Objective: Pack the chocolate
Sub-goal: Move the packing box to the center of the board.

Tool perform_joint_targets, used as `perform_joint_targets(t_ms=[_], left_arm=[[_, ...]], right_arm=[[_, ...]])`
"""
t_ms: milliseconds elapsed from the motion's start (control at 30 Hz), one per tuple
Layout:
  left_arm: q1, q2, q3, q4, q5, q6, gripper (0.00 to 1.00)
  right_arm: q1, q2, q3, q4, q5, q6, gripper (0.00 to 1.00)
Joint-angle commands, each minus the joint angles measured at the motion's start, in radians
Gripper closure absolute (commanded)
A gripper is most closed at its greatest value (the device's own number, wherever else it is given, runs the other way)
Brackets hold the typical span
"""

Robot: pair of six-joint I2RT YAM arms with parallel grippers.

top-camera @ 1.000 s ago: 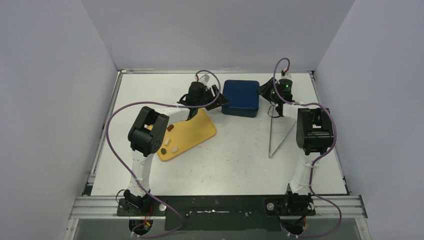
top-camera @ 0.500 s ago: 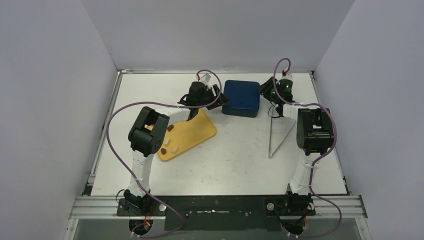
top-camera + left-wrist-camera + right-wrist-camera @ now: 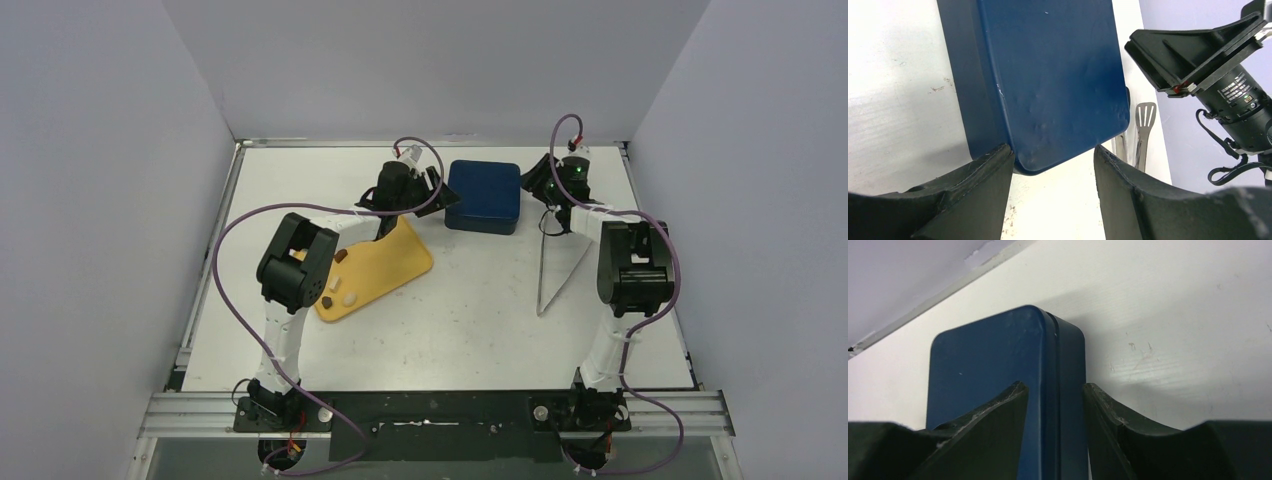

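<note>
A few chocolate pieces, brown (image 3: 341, 255), white (image 3: 349, 297) and dark (image 3: 327, 299), lie on the yellow tray (image 3: 390, 262) at mid-left. The dark blue box (image 3: 483, 196) stands at the back with its lid on. My left gripper (image 3: 447, 203) is at the box's left side. It is open (image 3: 1053, 152), with the box's near corner (image 3: 1048, 75) between its fingers. My right gripper (image 3: 530, 188) is at the box's right side. Its jaws (image 3: 1055, 390) are parted astride the box's edge (image 3: 983, 355), one finger over the lid and one beside the wall.
Metal tongs (image 3: 560, 268) lie on the table right of the box, and their tips (image 3: 1140, 135) show past its corner in the left wrist view. My right wrist camera housing (image 3: 1198, 55) hangs beyond the box. Walls close in the table at back and sides.
The right gripper's jaws have parted at the box's edge and that wrist has shifted slightly right. The left arm, the tray and the chocolate have not moved.
</note>
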Motion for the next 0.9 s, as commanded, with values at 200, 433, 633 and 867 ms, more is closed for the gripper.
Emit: perform_joint_targets(t_ms=[200,433,633,867], left_arm=[[-0.013,0.019,0.069,0.037,0.003,0.029,0.43],[-0.014,0.024,0.075,0.031,-0.003,0.036,0.43],[-0.014,0.023,0.078,0.025,-0.007,0.043,0.43],[-0.003,-0.013,0.091,-0.031,-0.058,0.071,0.43]], right_arm=[[-0.006,0.029,0.079,-0.123,-0.066,-0.061,0.58],[-0.016,0.053,0.072,-0.237,0.013,-0.08,0.66],[-0.018,0.091,0.063,-0.26,0.05,-0.083,0.73],[-0.017,0.108,0.046,-0.282,0.08,-0.09,0.77]])
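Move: The closed packing box sits between the hands. From the left hand, at its near-left corner, the box's middle is about 8 cm to the right, 5 cm ahead and 4 cm lower; the yellow tray's middle is some 17 cm left and 16 cm back. From the right hand, just above its right edge, the box's middle is about 9 cm left, 1 cm back and 4 cm lower; the tongs lie roughly 22 cm back and 7 cm right. The right hand sinks about 2 cm onto the right edge of the packing box, easing back slightly and tipping its fingers some 5 degrees further down, then holds there while the fingers narrow to about half their gap, one over the lid and the other outside the edge, and the hand seems to bear on the box. Meanwhile the left hand, fingers staying half open around the near-left corner, edges about 1 cm to the right against the box and rises half a centimetre. ##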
